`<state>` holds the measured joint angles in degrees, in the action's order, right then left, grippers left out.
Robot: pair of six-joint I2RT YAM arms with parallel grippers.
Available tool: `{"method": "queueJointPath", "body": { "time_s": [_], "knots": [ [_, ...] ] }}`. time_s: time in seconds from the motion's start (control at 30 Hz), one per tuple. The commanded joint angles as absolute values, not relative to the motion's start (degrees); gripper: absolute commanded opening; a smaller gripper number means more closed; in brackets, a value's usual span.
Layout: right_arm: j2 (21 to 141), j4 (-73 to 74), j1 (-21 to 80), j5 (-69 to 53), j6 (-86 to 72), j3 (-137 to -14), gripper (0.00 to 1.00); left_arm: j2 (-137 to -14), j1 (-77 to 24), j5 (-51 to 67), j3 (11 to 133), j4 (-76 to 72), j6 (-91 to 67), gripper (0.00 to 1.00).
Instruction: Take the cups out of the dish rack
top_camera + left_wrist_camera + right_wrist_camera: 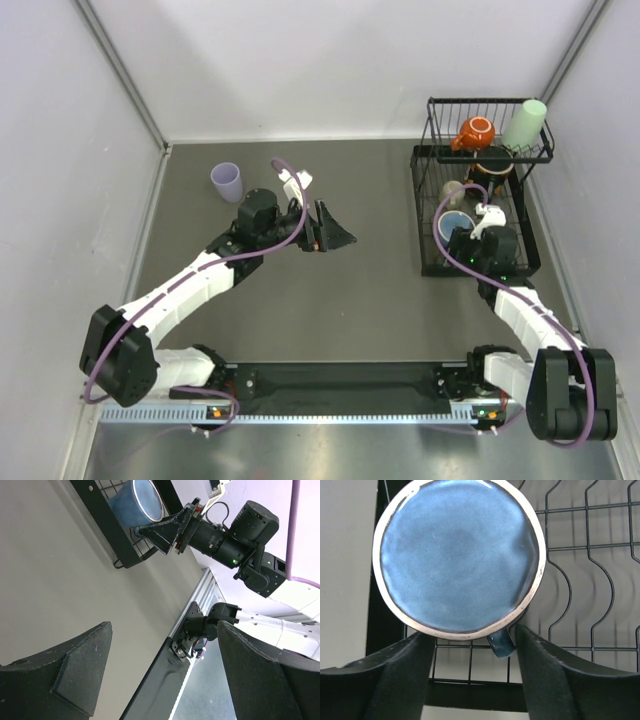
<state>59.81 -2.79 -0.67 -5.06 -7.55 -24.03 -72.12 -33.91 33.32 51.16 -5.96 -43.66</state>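
The black wire dish rack [528, 232] stands at the right. The blue mug [455, 224] sits in its lower tier, filling the right wrist view [460, 555]. My right gripper [467, 239] is open just short of the mug, and the mug's handle [501, 644] lies between its fingers, close to the right finger [560, 675]. The orange mug [474, 131] and pale green tumbler [526, 123] sit in the raised basket. The small beige mug [453, 189] and a dark mug [492, 170] are below it. The lavender tumbler [227, 181] stands on the table. My left gripper [335, 237] is open and empty mid-table.
Grey walls close in the table on the left, back and right. The rack fills the far right side. In the left wrist view the rack's corner [107, 525], the blue mug [140, 502] and my right gripper [165, 532] show beyond my open fingers [75, 670].
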Motion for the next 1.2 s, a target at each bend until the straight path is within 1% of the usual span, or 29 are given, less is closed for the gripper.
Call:
{"method": "queueJointPath", "body": {
  "time_s": [0.0, 0.07, 0.2, 0.47, 0.63, 0.93, 0.97, 1.03, 1.07, 1.1, 1.17],
  "knots": [
    [60.38, -7.99, -1.41, -6.33, -6.86, -24.26, 0.60, -71.72, -34.19, 32.96, 51.94, -7.74, -43.95, 0.91],
    [60.64, -8.43, -1.41, -6.50, -6.50, -24.26, 0.54, -71.72, -34.19, 33.05, 52.12, -7.65, -44.03, 0.91],
    [61.69, -9.23, -1.41, -6.77, -6.06, -24.34, 0.50, -71.72, -34.19, 32.96, 52.29, -7.73, -44.12, 0.91],
    [65.22, -8.61, -1.41, -6.15, -5.54, -25.49, 0.47, -71.37, -34.19, 32.69, 52.38, -7.38, -43.95, 0.91],
    [64.69, -9.93, -1.41, -5.98, -5.63, -24.87, 0.41, -71.54, -34.19, 32.61, 52.73, -7.29, -43.95, 0.91],
    [63.37, -10.81, -1.41, -7.20, -5.45, -24.96, 0.19, -71.54, -34.19, 32.34, 53.00, -7.12, -44.03, 0.91],
    [62.93, -10.81, -1.32, -7.56, -5.45, -25.05, 0.14, -71.37, -34.19, 32.08, 53.00, -7.12, -44.03, 0.91],
    [62.49, -10.55, -1.32, -8.34, -5.62, -25.31, 0.09, -71.11, -34.19, 31.82, 53.00, -7.03, -43.95, 0.91],
    [62.23, -10.37, -1.41, -8.70, -5.62, -25.57, 0.02, -71.19, -34.19, 31.64, 53.00, -6.86, -43.86, 0.91],
    [62.05, -10.20, -1.41, -9.05, -5.71, -25.66, 0.00, -71.19, -34.19, 31.55, 53.00, -6.77, -43.86, 0.91],
    [61.44, -9.49, -1.41, -9.40, -6.06, -26.36, 0.00, -71.45, -34.19, 31.46, 53.35, -6.77, -43.86, 0.91]
  ]
}}
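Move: The blue cup's handle lies almost between the right hand's open fingers, about 1 cm ahead, 1 cm right and 1 cm below; the blue cup's middle is some 6 cm ahead, about 1 cm left. The small white cup stands about 8 cm beyond the blue cup, the black mug some 18 cm ahead and 7 cm right of the hand. From the left hand, the handle is about 31 cm right, 6 cm ahead and 18 cm below. The right hand dips about 1.5 cm, edges forward and closes its fingers, pinching the blue cup's handle. ##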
